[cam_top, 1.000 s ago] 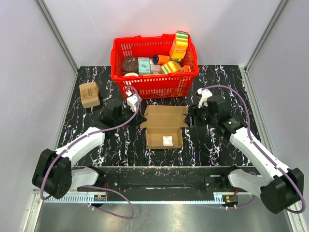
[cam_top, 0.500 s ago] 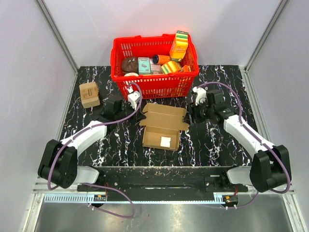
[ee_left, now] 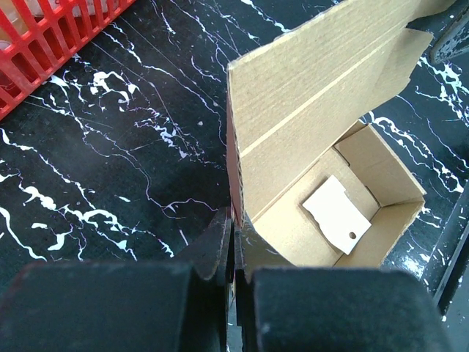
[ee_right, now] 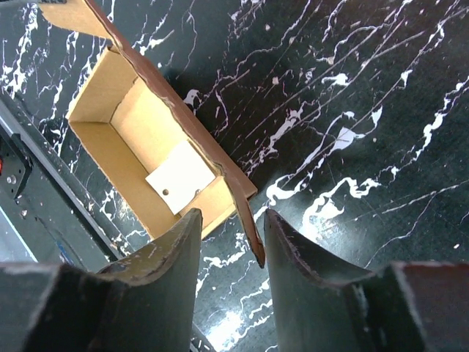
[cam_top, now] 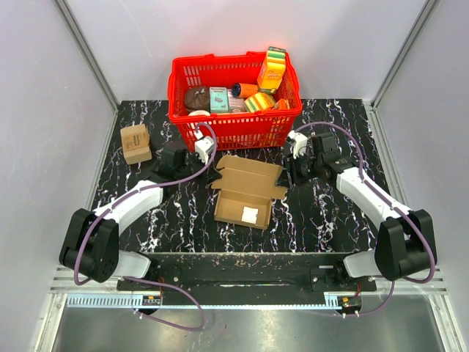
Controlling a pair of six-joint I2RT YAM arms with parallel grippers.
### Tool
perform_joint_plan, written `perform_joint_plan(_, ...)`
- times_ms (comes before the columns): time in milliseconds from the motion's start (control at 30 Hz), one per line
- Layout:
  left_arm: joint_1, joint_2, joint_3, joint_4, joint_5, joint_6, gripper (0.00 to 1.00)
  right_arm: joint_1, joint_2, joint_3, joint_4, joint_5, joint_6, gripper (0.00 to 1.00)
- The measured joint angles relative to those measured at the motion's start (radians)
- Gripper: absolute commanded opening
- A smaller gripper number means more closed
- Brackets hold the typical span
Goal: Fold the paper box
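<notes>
The paper box, plain brown cardboard, lies open in the middle of the table with its lid part raised toward the basket and a white slip on its floor. My left gripper is at the box's left side. In the left wrist view it is shut on the thin left edge of the box's lid. My right gripper is at the right side. In the right wrist view its jaws stand apart around the box's right flap, with a gap on each side.
A red basket full of colourful packages stands just behind the box. A small tan box sits at the far left of the black marbled table. A metal rail runs along the near edge between the arm bases.
The box has shifted slightly left and turned a little. My right arm has lowered and turned a little, and its jaws have narrowed around the right flap.
</notes>
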Motion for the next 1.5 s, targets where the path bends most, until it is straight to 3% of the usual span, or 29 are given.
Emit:
perform_joint_plan(333, 0.0, 0.0, 0.0, -0.001, -0.014, -0.016, 0.0, 0.0, 0.008, 0.005, -0.073, 0.032, 0.013, 0.39)
perform_joint_plan(867, 0.0, -0.001, 0.0, 0.0, -0.018, -0.038, 0.0, 0.0, 0.007, -0.048, -0.03, 0.032, 0.093, 0.25)
perform_joint_plan(1500, -0.009, -0.042, -0.056, 0.046, -0.045, -0.163, 0.0, 0.003, -0.158, -0.225, 0.214, 0.06, 0.219, 0.01)
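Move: The lid's right side flap lies almost between the right hand's half-open fingertips, roughly 1 cm back, 1 cm left and 1 cm below. From the same hand the open tray's middle is about 8 cm back, 12 cm left and 9 cm down, and the white card in the tray about 9 cm back and 10 cm left. The left hand already pinches the lid's left edge; the tray is some 9 cm back and 9 cm right of it. The right fingers shut from half open to pinch the lid's right flap, while that hand sinks and draws back about 2 cm around the flap, then lifts again by nearly as much as it sank and turns some 10 degrees clockwise. The left hand keeps its pinch on the lid's other edge, almost still, easing back about 1 cm near the end with a slight wrist turn. ##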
